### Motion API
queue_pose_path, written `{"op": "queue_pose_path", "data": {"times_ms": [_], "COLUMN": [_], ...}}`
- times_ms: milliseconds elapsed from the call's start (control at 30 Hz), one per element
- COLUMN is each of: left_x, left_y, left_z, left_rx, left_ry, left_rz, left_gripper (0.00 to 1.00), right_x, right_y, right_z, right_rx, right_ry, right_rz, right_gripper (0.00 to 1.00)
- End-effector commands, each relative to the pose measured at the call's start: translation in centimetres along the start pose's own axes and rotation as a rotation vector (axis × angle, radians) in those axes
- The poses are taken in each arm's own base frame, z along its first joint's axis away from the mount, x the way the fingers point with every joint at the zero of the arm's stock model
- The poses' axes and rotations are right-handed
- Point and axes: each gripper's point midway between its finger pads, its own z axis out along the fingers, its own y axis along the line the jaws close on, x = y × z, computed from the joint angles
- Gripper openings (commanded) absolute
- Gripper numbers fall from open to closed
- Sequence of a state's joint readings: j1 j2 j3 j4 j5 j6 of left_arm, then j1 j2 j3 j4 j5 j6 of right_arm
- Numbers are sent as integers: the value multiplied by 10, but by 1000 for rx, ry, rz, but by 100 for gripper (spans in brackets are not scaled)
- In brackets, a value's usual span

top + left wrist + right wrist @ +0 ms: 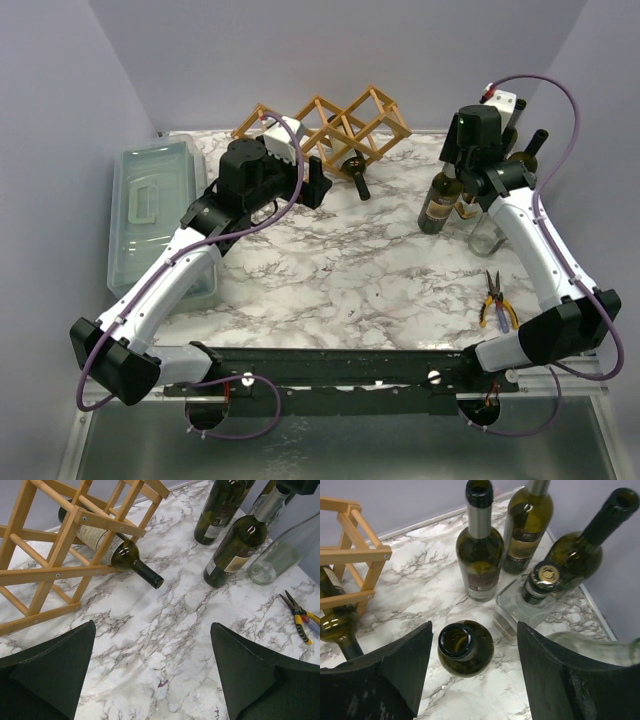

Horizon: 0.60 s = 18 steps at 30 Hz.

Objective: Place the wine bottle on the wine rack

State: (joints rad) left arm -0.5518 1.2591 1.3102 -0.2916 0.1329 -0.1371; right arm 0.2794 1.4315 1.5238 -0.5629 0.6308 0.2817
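Note:
The wooden wine rack (330,125) stands at the back centre of the marble table. One dark green wine bottle (125,555) lies in a lower cell of the wine rack (60,555), neck pointing out over the table. My left gripper (152,645) hovers open in front of it, holding nothing. My right gripper (475,650) hangs over the bottle cluster at the right. Its jaws straddle the open mouth of an upright green wine bottle (462,647) with a gap on both sides. In the top view this wine bottle (437,205) stands below the right gripper (462,160).
Three more dark bottles (480,555), (527,525), (580,550), a square clear bottle with a gold cap (540,580) and a clear glass bottle (600,647) crowd the right gripper. Yellow-handled pliers (495,300) lie near the right arm. A grey-green lidded box (155,215) sits at left.

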Motion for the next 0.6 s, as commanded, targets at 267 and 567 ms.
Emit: {"op": "queue_pose_path", "data": {"times_ms": [267, 567], "left_x": [4, 8], "left_y": [-1, 0], "left_z": [4, 6], "left_rx": [-27, -37], "left_ry": [-5, 3], "left_rz": [41, 34], "left_gripper": [99, 99], "right_x": [37, 54], "right_y": [22, 23], "right_z": [39, 48], "right_rx": [-29, -19], "right_ry": [36, 51], "right_rz": [-76, -86], "right_gripper": [55, 47]}}
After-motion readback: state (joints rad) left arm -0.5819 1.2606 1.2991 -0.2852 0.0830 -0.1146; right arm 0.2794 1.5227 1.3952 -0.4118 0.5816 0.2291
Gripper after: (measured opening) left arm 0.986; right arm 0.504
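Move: The nearest standing wine bottle, the one the right hand goes for, has its middle about 3 cm ahead, 1 cm left and 18 cm below that hand, its mouth just under the fingers. From the same hand, a square clear bottle stands about 6 cm ahead and 7 cm right, a tall clear bottle 1 cm back and 12 cm right, another wine bottle 14 cm ahead and 4 cm right. From the left hand the nearest bottle is some 11 cm ahead, 30 cm right and 18 cm below. The upright bottle's neck is taken between the right hand's fingers: the hand sinks about 6.5 cm, easing some 2.5 cm forward as it goes, mostly early on, and tips down slightly. The part-open fingers keep closing, to about half open, with one on either side of the neck below the mouth; a firm grip can't be seen yet. ##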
